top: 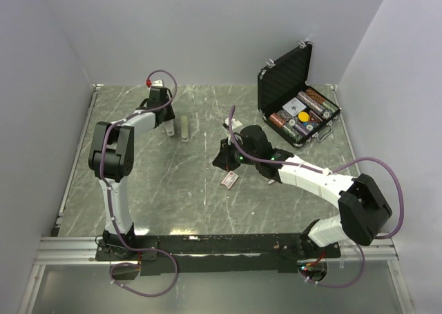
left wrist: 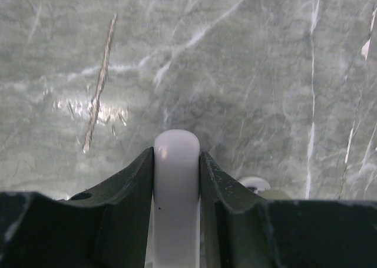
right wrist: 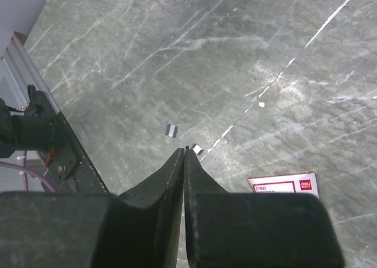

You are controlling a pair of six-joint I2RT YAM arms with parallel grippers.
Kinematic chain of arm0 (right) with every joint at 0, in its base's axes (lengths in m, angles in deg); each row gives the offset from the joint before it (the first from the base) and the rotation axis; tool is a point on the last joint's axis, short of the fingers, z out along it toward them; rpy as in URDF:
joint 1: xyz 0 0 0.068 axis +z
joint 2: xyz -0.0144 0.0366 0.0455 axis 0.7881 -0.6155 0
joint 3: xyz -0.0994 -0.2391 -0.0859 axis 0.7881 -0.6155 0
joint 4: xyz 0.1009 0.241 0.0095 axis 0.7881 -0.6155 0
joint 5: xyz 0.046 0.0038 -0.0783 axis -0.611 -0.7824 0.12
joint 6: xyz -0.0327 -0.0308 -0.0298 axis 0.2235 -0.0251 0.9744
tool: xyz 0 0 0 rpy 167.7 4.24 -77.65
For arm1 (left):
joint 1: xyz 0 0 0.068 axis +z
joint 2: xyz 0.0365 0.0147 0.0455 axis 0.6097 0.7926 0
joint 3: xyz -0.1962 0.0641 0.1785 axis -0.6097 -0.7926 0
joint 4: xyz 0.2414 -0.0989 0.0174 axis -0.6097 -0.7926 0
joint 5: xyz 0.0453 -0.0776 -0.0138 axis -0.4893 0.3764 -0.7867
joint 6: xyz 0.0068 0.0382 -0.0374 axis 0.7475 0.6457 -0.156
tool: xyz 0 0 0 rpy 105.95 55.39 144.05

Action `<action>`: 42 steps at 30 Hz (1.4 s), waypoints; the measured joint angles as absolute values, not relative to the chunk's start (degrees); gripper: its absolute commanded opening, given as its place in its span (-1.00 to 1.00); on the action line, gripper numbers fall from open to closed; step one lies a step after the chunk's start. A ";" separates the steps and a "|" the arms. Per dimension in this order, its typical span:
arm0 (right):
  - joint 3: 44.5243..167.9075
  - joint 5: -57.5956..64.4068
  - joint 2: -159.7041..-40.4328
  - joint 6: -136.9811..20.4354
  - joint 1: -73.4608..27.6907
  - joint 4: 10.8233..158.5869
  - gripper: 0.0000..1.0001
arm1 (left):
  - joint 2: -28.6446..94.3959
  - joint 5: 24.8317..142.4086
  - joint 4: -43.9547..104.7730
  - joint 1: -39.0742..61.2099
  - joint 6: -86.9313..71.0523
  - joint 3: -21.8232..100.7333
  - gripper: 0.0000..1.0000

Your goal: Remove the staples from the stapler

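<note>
My left gripper [top: 168, 116] is shut on a white rounded bar of the stapler [left wrist: 177, 179], which fills the gap between its fingers [left wrist: 132, 179] in the left wrist view. A grey part of the stapler [top: 185, 128] lies just to its right on the table. Two tiny grey staple strips [right wrist: 171, 130] [right wrist: 197, 149] lie on the marble just past the tips of my right gripper [right wrist: 185, 151], which is shut. My right gripper [top: 222, 160] hovers at mid-table.
A pink-and-white flat box [right wrist: 285, 184] lies right of my right gripper, also seen from above [top: 231, 179]. An open black case [top: 297, 107] with small items stands at the back right. Walls enclose the table.
</note>
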State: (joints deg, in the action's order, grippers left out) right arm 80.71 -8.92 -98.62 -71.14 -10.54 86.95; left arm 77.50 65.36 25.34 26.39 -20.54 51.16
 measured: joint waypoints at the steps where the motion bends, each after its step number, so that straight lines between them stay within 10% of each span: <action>1: 80.71 -8.92 -98.62 -71.29 -10.54 86.95 -0.70 | 77.21 65.03 25.02 26.08 -20.54 50.75 -0.22; 12: 80.71 -8.50 -98.36 -72.04 -10.54 86.73 -0.13 | 74.35 63.44 20.47 22.02 -20.63 48.56 0.13; 42: 82.37 9.57 -94.01 -71.88 -20.18 68.81 0.28 | 33.28 63.22 10.09 6.26 -28.28 24.56 0.21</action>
State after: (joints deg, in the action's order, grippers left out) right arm 82.37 9.57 -94.01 -71.88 -20.18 68.81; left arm 33.28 63.22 10.09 6.26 -28.28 24.56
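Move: The white stapler is already between my left fingers; its middle lies about 4 cm back from that hand point and 2 cm below. The green stapler rests alongside, its middle roughly 8 cm to the right and 5 cm back from that hand. From my right hand the white stapler is some 25 cm ahead, 25 cm left and 13 cm down; the red-and-white box lies about 6 cm ahead, 3 cm right and 14 cm below. I open my left fingers and let go of the white stapler, easing back and right nearly level, then rise about 11 cm while drawing some 20 cm back and turning slightly clockwise. Meanwhile my empty right hand opens wide from shut, then swings about 11 cm right and a little forward past the red-and-white box, turning clockwise some 25 degrees. ##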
